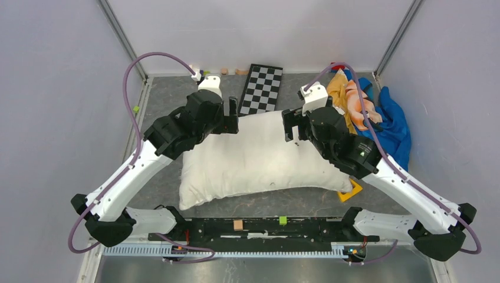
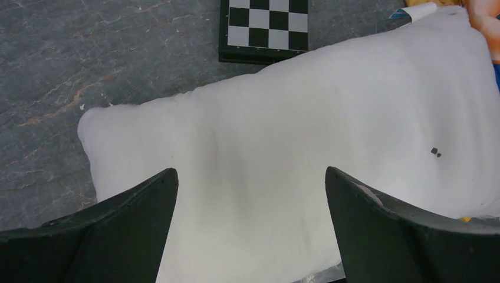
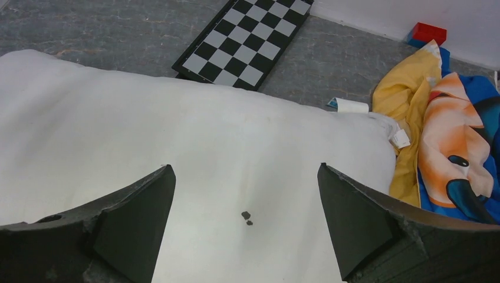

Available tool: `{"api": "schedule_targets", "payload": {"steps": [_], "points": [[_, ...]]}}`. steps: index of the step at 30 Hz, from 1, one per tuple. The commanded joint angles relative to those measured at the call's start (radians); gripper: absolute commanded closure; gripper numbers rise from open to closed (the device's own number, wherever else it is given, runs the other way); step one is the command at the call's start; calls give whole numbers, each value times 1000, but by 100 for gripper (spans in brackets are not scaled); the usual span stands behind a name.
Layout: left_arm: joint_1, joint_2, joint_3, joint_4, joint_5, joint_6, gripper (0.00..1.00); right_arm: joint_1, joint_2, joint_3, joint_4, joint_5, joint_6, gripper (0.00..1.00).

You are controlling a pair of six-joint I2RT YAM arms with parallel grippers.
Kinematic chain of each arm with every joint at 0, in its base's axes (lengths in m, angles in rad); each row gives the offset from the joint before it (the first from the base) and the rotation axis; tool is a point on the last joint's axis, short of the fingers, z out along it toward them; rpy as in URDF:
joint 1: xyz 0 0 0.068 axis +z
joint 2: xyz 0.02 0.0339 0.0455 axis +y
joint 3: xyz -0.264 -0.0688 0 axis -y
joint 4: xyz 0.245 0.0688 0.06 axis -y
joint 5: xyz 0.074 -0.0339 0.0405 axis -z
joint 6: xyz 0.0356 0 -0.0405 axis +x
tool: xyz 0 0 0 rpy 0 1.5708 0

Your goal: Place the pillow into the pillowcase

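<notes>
The pillow (image 1: 253, 156), plump and off-white, lies in the middle of the table and fills most of both wrist views (image 2: 295, 118) (image 3: 177, 135). A small dark speck marks its top. My left gripper (image 1: 233, 116) (image 2: 250, 170) hovers open over the pillow's far left part, nothing between its fingers. My right gripper (image 1: 289, 125) (image 3: 246, 166) hovers open over the far right part, also holding nothing. The pillowcase (image 1: 340, 94) (image 3: 407, 100), crumpled orange-yellow fabric with a colourful print, lies bunched against the pillow's far right corner.
A folded chessboard (image 1: 262, 88) (image 3: 247, 41) lies just behind the pillow. A blue cloth (image 1: 395, 127) is heaped at the right wall. A red block (image 3: 428, 32) sits by the back wall. An orange-yellow scrap (image 1: 352, 190) peeks from under the pillow's near right corner.
</notes>
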Motion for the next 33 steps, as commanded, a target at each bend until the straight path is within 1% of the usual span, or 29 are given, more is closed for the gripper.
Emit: {"api": "schedule_targets", "payload": {"steps": [1, 4, 7, 13, 16, 19, 22, 24, 26, 27, 28, 29, 30, 31, 32, 33], "points": [[7, -21, -16, 20, -44, -10, 0, -19, -9, -2, -1, 19, -17, 3], [9, -22, -33, -3, -56, -39, 0, -55, -4, -10, -17, 10, -16, 3], [26, -12, -53, -38, -59, -85, 0, -138, 1, -34, -25, -59, -12, 2], [64, 1, -118, -60, 17, -142, 0, -285, 4, -105, -23, -155, -4, 2], [73, 2, -178, -56, 33, -166, 0, -344, 12, -162, -12, -140, -6, 2], [77, -1, -272, -10, 70, -190, 0, -392, 40, -233, 9, -170, 0, 2], [81, 7, -366, 64, 99, -215, 0, -395, 67, -325, 67, -192, 10, 2], [83, 25, -423, 110, 84, -239, 0, -394, 100, -370, 86, -219, 22, 2], [90, 54, -475, 154, 72, -266, 0, -394, 128, -420, 120, -277, 38, 2], [99, 64, -499, 174, 75, -280, 2, -394, 133, -443, 140, -307, 46, 1], [105, 69, -519, 197, 74, -292, 8, -393, 135, -470, 164, -346, 51, 6], [111, 71, -536, 216, 71, -302, 18, -392, 132, -485, 176, -374, 57, 14], [122, 69, -540, 224, 71, -304, 36, -387, 127, -491, 180, -398, 63, 28], [131, 64, -532, 223, 69, -300, 58, -380, 118, -485, 178, -405, 64, 44], [138, 54, -512, 211, 57, -293, 82, -368, 103, -469, 167, -402, 66, 66], [140, 41, -489, 195, 37, -285, 96, -356, 92, -441, 148, -396, 68, 83]]}}
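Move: Below both hands the pillow lies broadside: its middle is about 10 cm to the right of the left hand and 2 cm back, and some 8 cm to the left of the right hand and 1 cm back, roughly 25 cm down. The chessboard sits about 24 cm ahead of the right hand and 10 cm to its left. The crumpled pillowcase lies some 31 cm to the right hand's right and 14 cm ahead, both near table level. Sinking onto the pillow with wide-open fingers, both hands drop nearly 20 cm. The left goes almost straight down; the right swings about 10 cm to its right and a little forward on the way, then edges 3 cm back left. Both wrists tip some 20 degrees further down, and at the bottom the fingers close partway, each pair starting to pinch a fold of the pillow's upper side. ##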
